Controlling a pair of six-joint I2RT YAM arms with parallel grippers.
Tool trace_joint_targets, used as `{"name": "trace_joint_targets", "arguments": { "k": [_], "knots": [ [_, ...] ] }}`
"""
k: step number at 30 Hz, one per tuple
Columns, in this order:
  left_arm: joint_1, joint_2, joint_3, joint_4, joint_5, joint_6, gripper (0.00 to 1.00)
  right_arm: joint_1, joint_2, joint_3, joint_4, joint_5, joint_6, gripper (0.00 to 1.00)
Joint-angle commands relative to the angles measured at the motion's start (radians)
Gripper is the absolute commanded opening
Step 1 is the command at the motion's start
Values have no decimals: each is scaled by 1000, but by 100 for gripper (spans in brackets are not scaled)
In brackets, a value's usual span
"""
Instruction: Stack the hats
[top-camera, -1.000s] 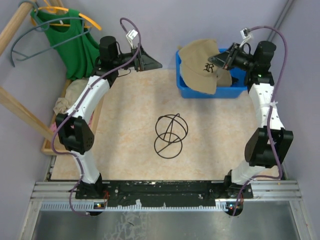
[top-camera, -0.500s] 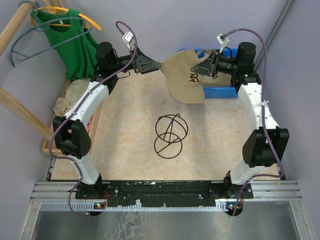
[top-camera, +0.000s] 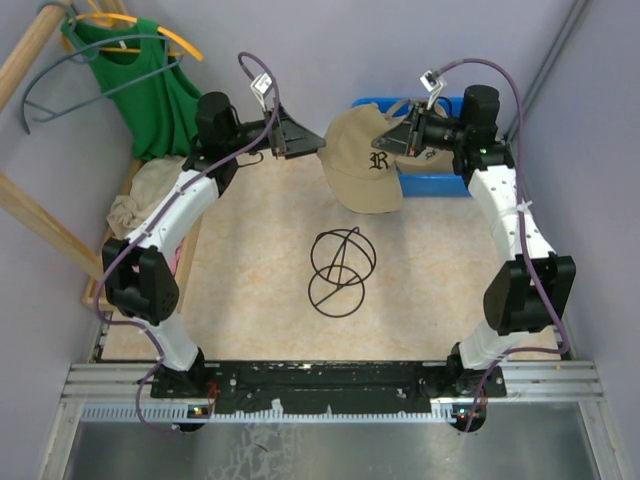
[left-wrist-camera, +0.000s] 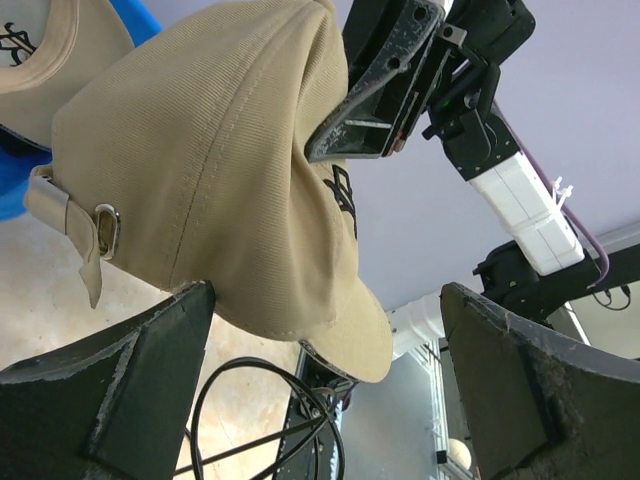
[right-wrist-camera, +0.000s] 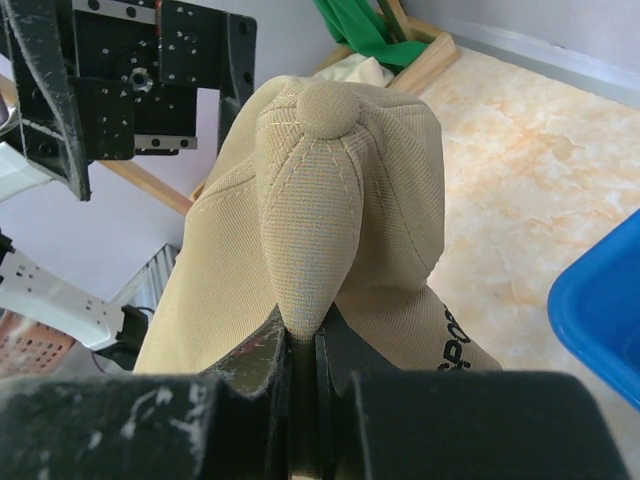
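A tan hat (top-camera: 362, 172) with a dark embroidered letter hangs in the air over the table's far side. My right gripper (top-camera: 407, 134) is shut on a fold of its crown (right-wrist-camera: 303, 300), beside the top button (right-wrist-camera: 331, 106). My left gripper (top-camera: 316, 141) is open just left of the hat. In the left wrist view the hat (left-wrist-camera: 210, 170) hangs just ahead of its wide-apart fingers (left-wrist-camera: 110, 400), its back strap and buckle (left-wrist-camera: 100, 230) on the left. A second tan hat (left-wrist-camera: 35, 50) lies in the blue bin (left-wrist-camera: 135, 18).
The blue bin (top-camera: 440, 182) stands at the far right. A dark wire stand (top-camera: 340, 271) rests mid-table. A green garment (top-camera: 150, 90) hangs on a hanger at the far left. Below it, beige cloth (top-camera: 150, 185) lies in a wooden tray.
My right gripper has carried the tan hat left, out from over the blue bin and toward the left gripper. The left gripper has edged toward the near side, staying open.
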Motion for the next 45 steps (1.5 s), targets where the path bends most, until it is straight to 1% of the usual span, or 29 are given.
{"name": "trace_joint_targets", "arguments": {
  "k": [1,5,8,11,15,18,19,20,21,23,24,25,26,27,28,29,30,31,33,34,37,40,43,45],
  "knots": [
    [-5,-80,-20,-74,-7,80,100,4,-49,86,11,-8,-19,0],
    [-6,-52,-16,-25,10,29,100,10,-53,76,56,-44,24,0],
    [-14,-34,12,-30,5,54,100,26,-47,81,46,-63,26,0],
    [-21,-12,53,-86,4,101,100,57,-39,87,6,-71,8,0],
    [-28,21,78,-77,18,105,100,88,-30,111,-83,-69,-43,0],
    [-46,45,98,-76,37,109,99,100,-30,110,-102,-68,-53,0],
    [-51,52,103,-76,45,110,97,100,-28,112,-106,-65,-55,0],
    [-57,57,106,-74,54,112,93,100,-26,114,-113,-60,-57,0],
    [-65,63,108,-70,63,112,83,100,-22,121,-122,-59,-59,0],
    [-73,72,101,-41,85,91,47,100,-11,143,-145,-48,-65,0],
    [-75,74,90,-12,88,70,32,99,-6,153,-156,-43,-68,3],
    [-76,74,75,32,94,39,23,100,-4,161,-164,-32,-69,8],
    [-76,77,65,76,97,17,15,100,-4,170,-175,-14,-69,11],
    [-76,78,61,116,97,5,8,99,-2,177,-182,-8,-69,12],
    [-76,79,62,126,91,2,1,100,-2,184,-183,4,-64,15],
    [-76,77,67,133,82,6,0,100,-1,186,-189,19,-56,19],
    [-75,66,65,138,62,19,0,100,0,189,-193,25,-48,26],
    [-75,52,62,140,34,37,0,100,-3,192,-199,45,-39,38],
    [-73,16,54,141,-38,85,0,100,-15,186,-208,80,-27,45],
    [-71,2,53,137,-72,107,0,100,-24,177,-209,101,-15,52],
    [-61,-22,61,134,-163,130,0,98,-77,116,-183,143,18,59],
    [-58,-45,44,188,-240,115,0,82,-139,21,-121,205,83,62],
    [-57,-70,25,232,-311,103,0,41,-217,-93,-21,261,203,64],
    [-57,-80,28,240,-343,112,0,-1,-273,-179,72,298,321,64]
  ]
}}
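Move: The tan cap hangs from the right fingers, its middle about 5 cm left of them, 3 back and 4 lower; the left hand's open fingers wait some 15 cm left of the right hand. From the left hand, the cap's middle is about 9 cm right, 3 back and 3 lower. From the right hand, the second cap in the blue bin lies roughly 17 cm ahead, 13 right and 24 below, and the black wire loops 11 back, 8 left, 34 below. The tan cap, still pinched by the right hand, is brought left and back some 5 cm to the left fingers, which ease about 3 cm right and shut on the crown's near edge. The right fingers then open and the hand draws back right about 3 cm, turning clockwise; the left keeps its pinch and rises about 3 cm. ##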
